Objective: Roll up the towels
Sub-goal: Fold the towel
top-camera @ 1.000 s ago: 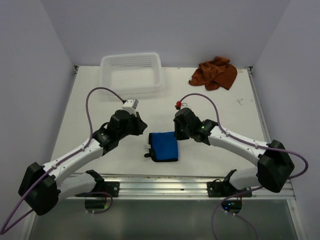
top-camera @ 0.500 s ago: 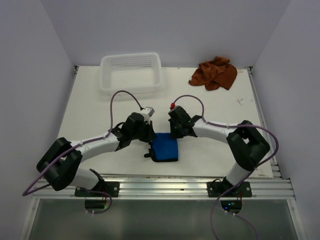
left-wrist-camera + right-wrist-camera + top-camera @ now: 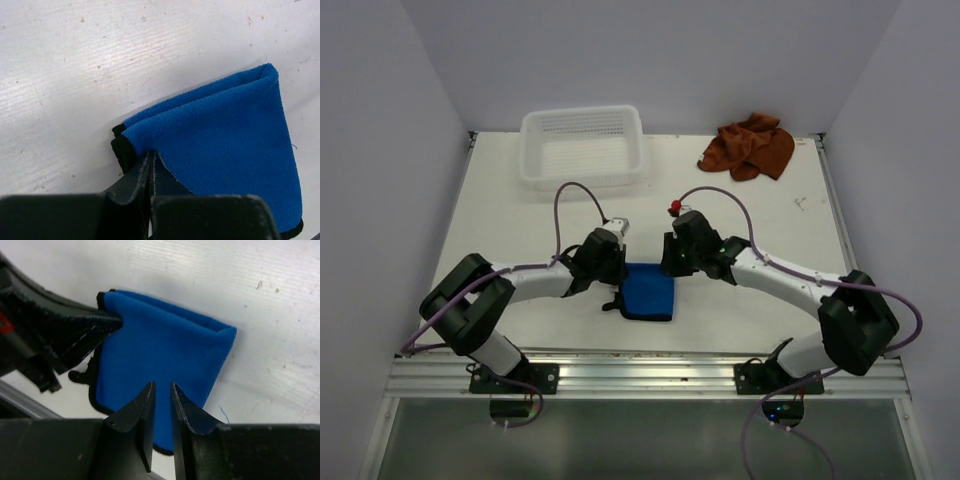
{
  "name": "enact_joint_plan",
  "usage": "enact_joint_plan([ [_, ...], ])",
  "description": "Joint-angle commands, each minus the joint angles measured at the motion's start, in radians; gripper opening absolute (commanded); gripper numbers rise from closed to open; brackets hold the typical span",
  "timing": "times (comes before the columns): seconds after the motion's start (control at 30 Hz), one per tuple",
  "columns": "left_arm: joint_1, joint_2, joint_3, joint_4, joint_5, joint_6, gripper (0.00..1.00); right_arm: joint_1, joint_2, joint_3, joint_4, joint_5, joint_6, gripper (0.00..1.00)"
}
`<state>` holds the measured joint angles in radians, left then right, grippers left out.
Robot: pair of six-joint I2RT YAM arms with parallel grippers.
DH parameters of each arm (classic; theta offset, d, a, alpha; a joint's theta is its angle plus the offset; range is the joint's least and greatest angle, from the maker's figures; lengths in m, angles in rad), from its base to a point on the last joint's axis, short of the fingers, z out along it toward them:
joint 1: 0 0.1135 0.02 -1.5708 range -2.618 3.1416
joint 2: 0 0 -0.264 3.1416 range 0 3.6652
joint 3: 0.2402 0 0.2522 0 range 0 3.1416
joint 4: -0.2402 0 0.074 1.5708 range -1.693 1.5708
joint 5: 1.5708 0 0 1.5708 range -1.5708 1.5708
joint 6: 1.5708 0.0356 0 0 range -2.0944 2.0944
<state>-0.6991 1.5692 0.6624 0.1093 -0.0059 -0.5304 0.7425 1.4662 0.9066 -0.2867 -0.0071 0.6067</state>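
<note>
The blue towel lies folded flat near the table's front, with black edging along its near side. In the left wrist view the blue towel shows its layered fold. My left gripper is shut, its tips pressed against the towel's left edge under the top layer; I see no cloth between the jaws. In the top view the left gripper sits at that left edge. My right gripper hovers over the blue towel with a narrow gap and nothing in it, seen from above as the right gripper. The rust-brown towel lies crumpled at the back right.
A white mesh basket stands at the back left. The table's metal front rail runs just behind the arm bases. Purple cables loop above both wrists.
Both arms have closed in on the blue towel from either side. The left tips have reached its left edge. The right jaws have parted slightly.
</note>
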Motion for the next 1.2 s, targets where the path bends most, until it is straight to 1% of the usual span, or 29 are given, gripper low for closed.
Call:
enact_joint_plan([
  [0.0, 0.001, 0.037, -0.004, -0.008, -0.043, 0.017, 0.00, 0.024, -0.125, -0.073, -0.006, -0.037, 0.037, 0.22],
  [0.1, 0.000, 0.031, -0.006, -0.010, -0.039, 0.013, 0.00, 0.035, -0.173, -0.142, -0.005, -0.036, 0.064, 0.21],
  [0.2, 0.000, 0.025, -0.006, -0.013, -0.039, 0.012, 0.00, 0.037, -0.182, -0.221, 0.053, -0.057, 0.085, 0.20],
  [0.33, 0.000, 0.017, -0.009, -0.013, -0.032, 0.003, 0.00, 0.049, -0.106, -0.300, 0.188, -0.126, 0.111, 0.19],
  [0.4, 0.000, 0.008, -0.012, -0.016, -0.034, 0.001, 0.00, 0.057, -0.063, -0.321, 0.216, -0.148, 0.120, 0.19],
  [0.5, 0.000, -0.008, -0.018, -0.028, -0.048, 0.001, 0.00, 0.064, -0.059, -0.328, 0.183, -0.102, 0.111, 0.18],
  [0.67, 0.000, -0.032, -0.021, -0.066, -0.077, 0.004, 0.00, 0.064, -0.125, -0.305, 0.083, -0.054, 0.074, 0.19],
  [0.77, 0.000, -0.049, -0.023, -0.100, -0.101, -0.003, 0.00, 0.064, -0.159, -0.258, 0.020, -0.056, 0.044, 0.25],
  [0.8, 0.000, -0.057, -0.024, -0.105, -0.117, -0.009, 0.00, 0.064, -0.170, -0.246, 0.003, -0.054, 0.039, 0.30],
  [0.9, 0.000, -0.104, -0.059, -0.108, -0.155, -0.042, 0.00, 0.064, -0.222, -0.218, -0.048, -0.031, 0.038, 0.39],
  [0.93, 0.000, -0.119, -0.088, -0.108, -0.158, -0.051, 0.00, 0.063, -0.251, -0.213, -0.064, -0.025, 0.053, 0.40],
  [0.97, 0.001, -0.151, -0.102, -0.108, -0.163, -0.072, 0.00, 0.064, -0.262, -0.215, -0.066, -0.018, 0.064, 0.43],
  [1.07, 0.000, -0.214, -0.159, -0.085, -0.164, -0.114, 0.00, 0.064, -0.288, -0.239, -0.040, -0.046, 0.128, 0.46],
  [1.17, -0.002, -0.265, -0.205, -0.060, -0.158, -0.137, 0.00, 0.064, -0.277, -0.282, 0.050, -0.094, 0.186, 0.47],
])
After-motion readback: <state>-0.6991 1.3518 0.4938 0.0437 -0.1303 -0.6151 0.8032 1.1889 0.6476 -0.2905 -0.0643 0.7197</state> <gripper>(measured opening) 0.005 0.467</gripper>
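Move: The left hand's closed fingertips already rest on the folded blue towel just inside its far left corner. From them the towel's middle lies about 6 cm right and 3 cm back, and its small black loop some 6 cm back, 2 cm left. The right hand hovers above the towel's right part: the middle is roughly 3 cm left, 1 cm back and 7 cm below, the near right corner about 8 cm back, 2 cm right, 7 cm below. Still bearing on the towel beside its far left corner, the left hand's shut fingers hold still at first, then drag it about 5 cm left and half as far back, turning slightly counter-clockwise. The right hand draws back some 7.5 cm and slightly right, dips low at the near right corner, pauses there, then rises about 6 cm straight up as its fingers open to roughly half. ##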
